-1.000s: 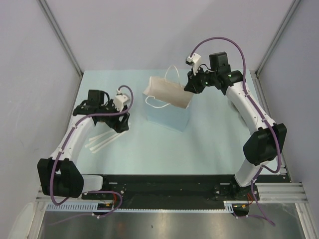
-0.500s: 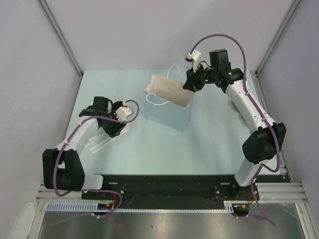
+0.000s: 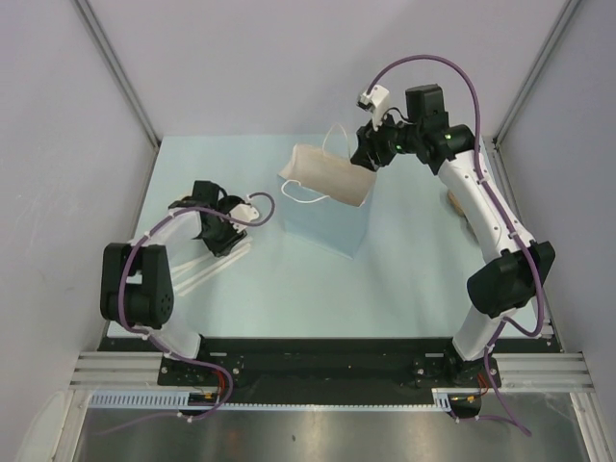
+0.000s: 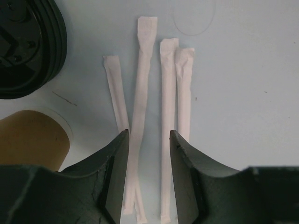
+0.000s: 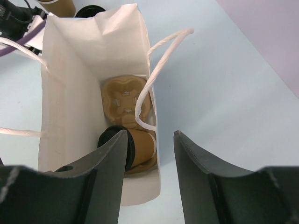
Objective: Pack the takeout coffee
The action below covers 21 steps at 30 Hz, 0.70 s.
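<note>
The takeout coffee point(image 5: 142, 145), a brown paper cup with a black lid, lies tilted on a brown pulp carrier point(image 5: 122, 95) at the bottom of the white paper bag point(image 5: 74, 93). My right gripper point(image 5: 149, 135) hangs open above the bag's mouth and holds nothing. From above, the bag point(image 3: 322, 207) stands mid-table with the right gripper point(image 3: 366, 159) at its far rim; the cup is hidden there. My left gripper point(image 4: 148, 135) is open low over several wrapped straws point(image 4: 140, 88), with two of them between its fingers.
Stacked black lids point(image 4: 23, 46) and an unlidded brown cup point(image 4: 32, 135) sit just left of the straws. The bag's white rope handles point(image 5: 159, 51) arch over its mouth. A tan object point(image 3: 459, 204) shows behind the right arm. Grey walls enclose the table on three sides.
The left arm has folded back and brought its gripper over the straws with its jaws narrower. The right gripper has drawn up and back from the bag's mouth.
</note>
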Each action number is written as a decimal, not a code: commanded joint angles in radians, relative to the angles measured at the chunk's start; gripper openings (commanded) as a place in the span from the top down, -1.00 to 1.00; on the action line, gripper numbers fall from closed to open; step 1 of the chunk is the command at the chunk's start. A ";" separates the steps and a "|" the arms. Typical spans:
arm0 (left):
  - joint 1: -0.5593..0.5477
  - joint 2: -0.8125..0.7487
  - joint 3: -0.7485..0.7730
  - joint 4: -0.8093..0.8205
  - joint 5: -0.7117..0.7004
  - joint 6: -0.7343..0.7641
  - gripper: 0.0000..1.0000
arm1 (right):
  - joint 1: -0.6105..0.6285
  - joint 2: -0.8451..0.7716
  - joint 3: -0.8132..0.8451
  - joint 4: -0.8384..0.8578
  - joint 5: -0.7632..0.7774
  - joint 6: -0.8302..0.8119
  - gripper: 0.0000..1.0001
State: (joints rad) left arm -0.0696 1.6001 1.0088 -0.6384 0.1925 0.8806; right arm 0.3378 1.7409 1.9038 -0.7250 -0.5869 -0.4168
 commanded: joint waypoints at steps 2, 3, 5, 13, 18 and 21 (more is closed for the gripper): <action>-0.015 0.061 0.054 0.052 -0.019 0.026 0.11 | 0.009 -0.026 0.073 -0.017 0.039 0.035 -0.02; -0.016 0.070 0.056 0.055 -0.022 0.029 0.12 | 0.010 -0.029 0.078 -0.022 0.044 0.041 -0.03; -0.019 0.095 0.054 0.075 -0.036 0.032 0.12 | 0.010 -0.032 0.086 -0.027 0.047 0.046 -0.04; -0.021 0.164 0.044 0.095 -0.079 0.054 0.22 | 0.010 -0.046 0.086 -0.051 0.068 0.050 -0.04; -0.024 0.152 0.039 0.060 -0.045 0.060 0.53 | 0.010 -0.046 0.086 -0.044 0.073 0.052 -0.03; -0.030 0.126 0.047 0.030 -0.027 0.043 0.78 | 0.013 -0.044 0.086 -0.044 0.071 0.053 -0.03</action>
State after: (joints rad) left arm -0.0902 1.7378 1.0447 -0.5533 0.1341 0.9180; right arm 0.3450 1.7405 1.9476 -0.7742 -0.5236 -0.3744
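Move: The left-hand pair of wrapped straws lies about 3 cm below the left hand, its middle some 1 cm ahead and 2 cm left. The other straw pair is about 2 cm back, level sideways; the black lids stand roughly 11 cm ahead and 1 cm left, the cup stack about 7 cm ahead and 8 cm left. From the right hand, the left-hand straws are some 37 cm left, 10 cm back and 30 cm below. The left hand sinks about 3 cm, easing 2 cm forward, then closes its fingers, pinching the left-hand straws. ##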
